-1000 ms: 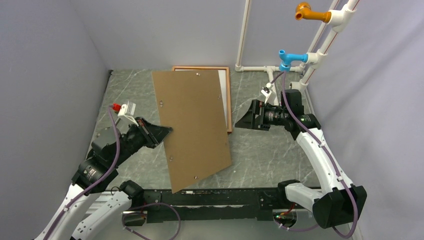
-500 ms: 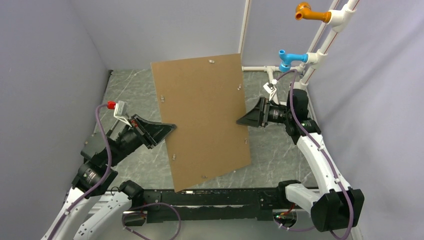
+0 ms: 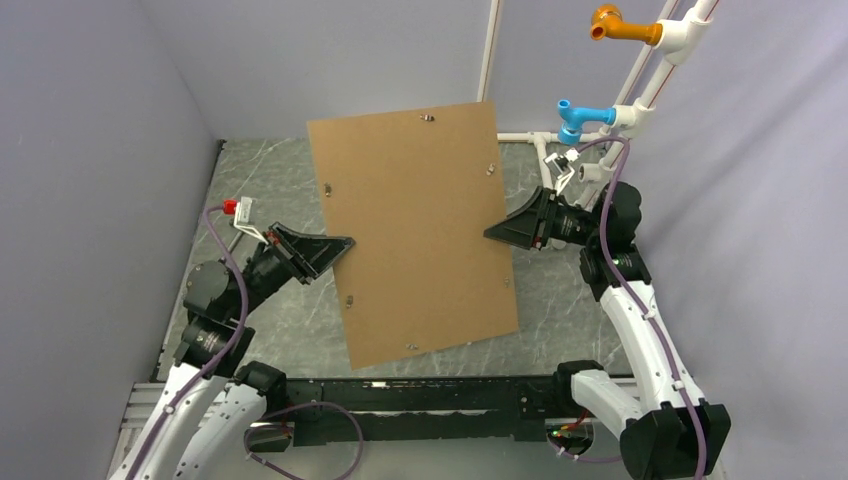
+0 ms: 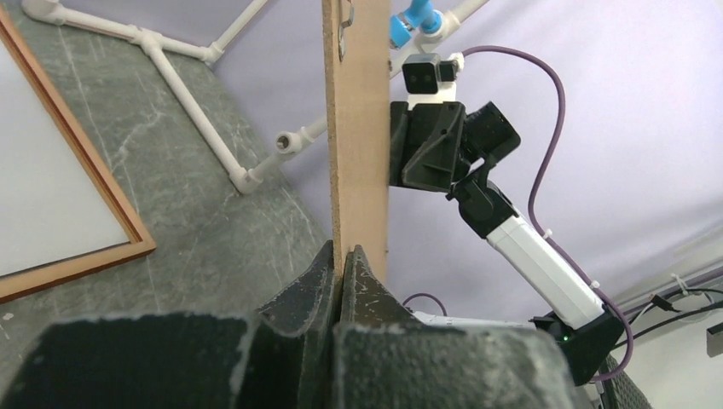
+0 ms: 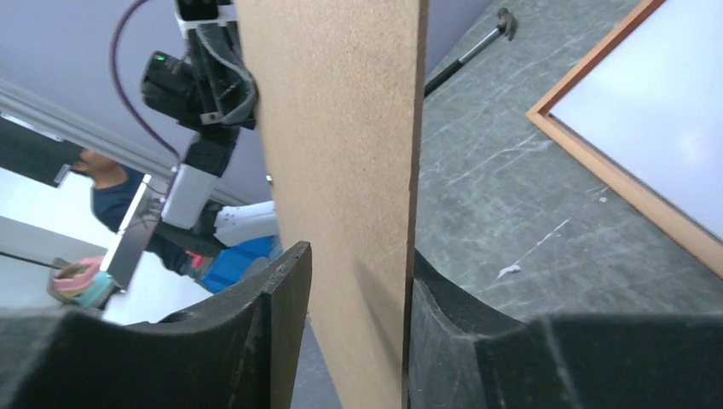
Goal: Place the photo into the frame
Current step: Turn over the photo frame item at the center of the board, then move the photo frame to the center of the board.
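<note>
A plain brown backing board (image 3: 415, 230) is held up off the table, tilted. My left gripper (image 3: 335, 245) is shut on its left edge; the left wrist view shows the board (image 4: 358, 128) pinched edge-on in that gripper (image 4: 348, 256). My right gripper (image 3: 497, 232) straddles the board's right edge. Its jaws (image 5: 360, 256) are partly closed, one finger against the board and a gap at the other finger (image 5: 281, 315). The frame (image 4: 77, 269) (image 5: 597, 153) lies flat on the table, hidden under the board in the top view. A white surface (image 5: 656, 102) fills it; whether this is the photo cannot be told.
A white pipe rack (image 3: 600, 110) with blue and orange fittings stands at the back right, close to the right arm. Grey walls close in the left and back sides. The marbled grey tabletop (image 3: 260, 180) shows around the board.
Both arms have risen, and the board, already held up over the frame, has been raised a little. The right gripper reached its right edge and has narrowed around it.
</note>
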### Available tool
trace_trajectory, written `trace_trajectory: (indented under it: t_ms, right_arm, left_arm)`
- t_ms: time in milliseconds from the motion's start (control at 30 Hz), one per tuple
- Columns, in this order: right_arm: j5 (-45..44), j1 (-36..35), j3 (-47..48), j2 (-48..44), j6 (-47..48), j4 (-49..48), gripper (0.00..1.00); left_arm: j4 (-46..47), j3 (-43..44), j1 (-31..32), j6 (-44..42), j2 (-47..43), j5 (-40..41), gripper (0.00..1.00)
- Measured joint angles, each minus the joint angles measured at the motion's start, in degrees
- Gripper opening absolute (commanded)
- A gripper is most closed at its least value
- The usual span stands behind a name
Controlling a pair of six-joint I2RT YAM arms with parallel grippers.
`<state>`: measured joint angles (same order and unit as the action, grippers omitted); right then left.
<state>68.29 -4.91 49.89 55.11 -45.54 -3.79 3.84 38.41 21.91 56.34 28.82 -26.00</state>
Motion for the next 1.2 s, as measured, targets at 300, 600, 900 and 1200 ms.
trace_trajectory:
  t_ms: [300, 600, 900, 1200]
  right_arm:
    - [2.40, -0.17, -5.22, -0.17, -9.11, -8.70, 0.32]
    - [2.95, -0.17, -5.20, -0.33, -8.66, -7.87, 0.19]
    - [4.07, -0.37, -5.16, -0.33, -9.49, -8.04, 0.00]
    - [-1.42, -1.95, 5.20, 0.87, 6.32, 15.43, 0.00]
  left_arm:
    - [10.45, -9.14, -8.39, 6.99, 5.27, -10.23, 0.00]
    - [13.51, -9.79, -10.21, 8.24, 6.29, -13.51, 0.03]
    - [10.38, -9.77, -10.36, 5.60, 7.13, -13.51, 0.56]
    - [-3.08, -8.66, -10.21, -1.99, 9.35, -10.27, 0.99]
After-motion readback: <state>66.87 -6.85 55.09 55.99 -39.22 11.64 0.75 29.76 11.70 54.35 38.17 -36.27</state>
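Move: The left hand pinches the brown backing board by its left edge, the board's middle lying about 12 cm to the right, roughly 1 cm ahead and nearly level. From the half-open right hand, already around the opposite edge, the board's middle is some 13 cm left at about its height. The wooden frame lies on the table roughly 28 cm ahead of the right hand, 16 left and 32 below; the white pipe stand's foot is about 28 ahead and 18 right. The right fingers shut on the board's right edge and take hold, the hand barely shifting. Before that the left hand, still pinching its edge, swings it down about 5 cm and slightly forward and pauses; once the right grip is closed, the left fingers open wide, let go and sink further, some 12 cm down in all, tipping downward. ##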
